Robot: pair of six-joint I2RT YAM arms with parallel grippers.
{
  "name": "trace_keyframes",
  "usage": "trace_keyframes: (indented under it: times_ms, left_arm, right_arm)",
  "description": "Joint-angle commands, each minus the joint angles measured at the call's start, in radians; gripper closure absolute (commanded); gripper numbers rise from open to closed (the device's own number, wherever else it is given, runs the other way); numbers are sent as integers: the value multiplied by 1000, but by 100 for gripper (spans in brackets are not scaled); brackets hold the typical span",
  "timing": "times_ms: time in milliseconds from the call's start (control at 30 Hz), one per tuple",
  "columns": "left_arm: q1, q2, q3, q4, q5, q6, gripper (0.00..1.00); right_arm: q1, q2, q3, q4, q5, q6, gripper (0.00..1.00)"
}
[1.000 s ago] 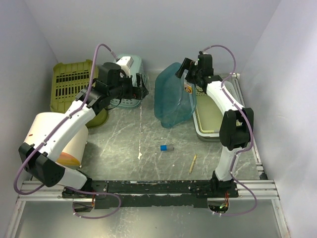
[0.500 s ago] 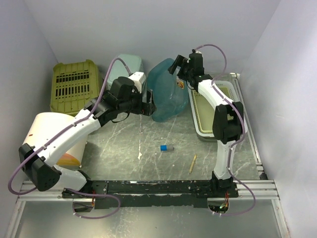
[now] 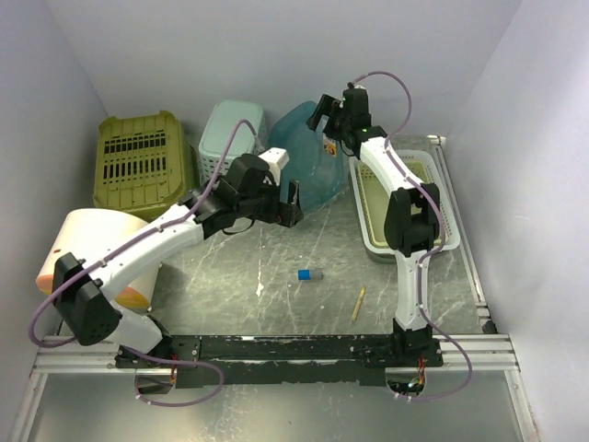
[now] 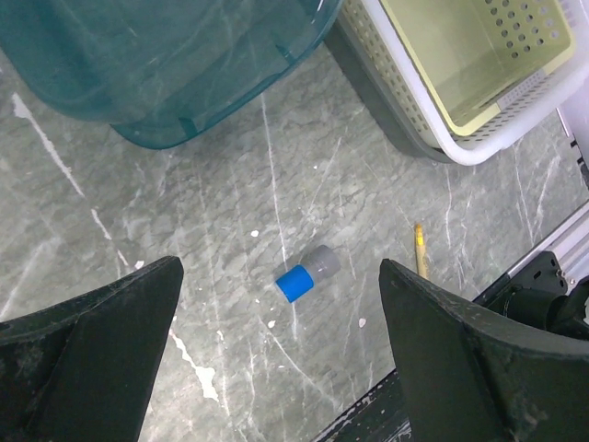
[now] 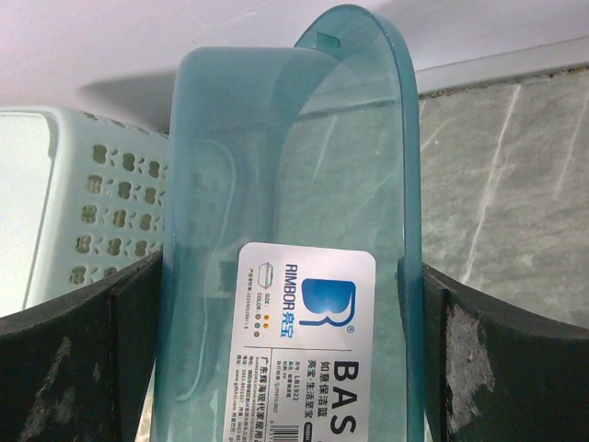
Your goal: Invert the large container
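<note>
The large container is a see-through teal basin (image 3: 308, 157) standing on its edge at the back of the table, leaning toward the wall. My right gripper (image 3: 324, 115) is open and straddles its upper part. In the right wrist view the labelled basin (image 5: 285, 166) fills the gap of the gripper (image 5: 293, 267), with a finger close against each side. My left gripper (image 3: 293, 198) hangs open just in front of the basin's lower edge and holds nothing. In the left wrist view the basin (image 4: 166, 64) lies at the top and the gripper (image 4: 281, 272) is above bare table.
An olive crate (image 3: 143, 157) and a pale green basket (image 3: 230, 129) stand at the back left. A white basket (image 3: 405, 198) lies right of the basin. A cream drum (image 3: 92, 249) sits at the left. A blue-capped vial (image 3: 308, 274) and a pencil (image 3: 359, 302) lie mid-table.
My right gripper has moved back and left, tipping the basin more upright toward the wall. My left arm has swung right from the pale basket to the basin's front.
</note>
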Motion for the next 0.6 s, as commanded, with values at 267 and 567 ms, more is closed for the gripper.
trace_keyframes:
  times_ms: [267, 567]
  left_arm:
    - [-41, 95, -13, 169, 51, 18, 0]
    - [-44, 105, -47, 221, -21, 22, 0]
  right_arm:
    - [-3, -154, -231, -164, -20, -157, 0]
    - [-15, -212, -318, -122, -131, -126, 0]
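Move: The right hand already has the large teal container between its wide-spread fingers; the container's middle lies about 10 cm back, 3 cm left and 7 cm below that hand. From the empty left hand, that middle is some 22 cm ahead, 6 cm right and 12 cm lower. Counted from the right hand, the perforated basket stands about 25 cm left and 4 cm back, the white basket about 20 cm right and 22 cm back, both 8 to 10 cm lower. Keeping the teal container straddled between its spread fingers, the right hand draws it back towards the robot by about 6 cm, nearly level, turning it slightly counter-clockwise. The open left hand comes to meet it, going about 4 cm right, easing forward only at the end, and sinking about 3 cm towards the container's near end; no touch by the left fingers can be seen. ##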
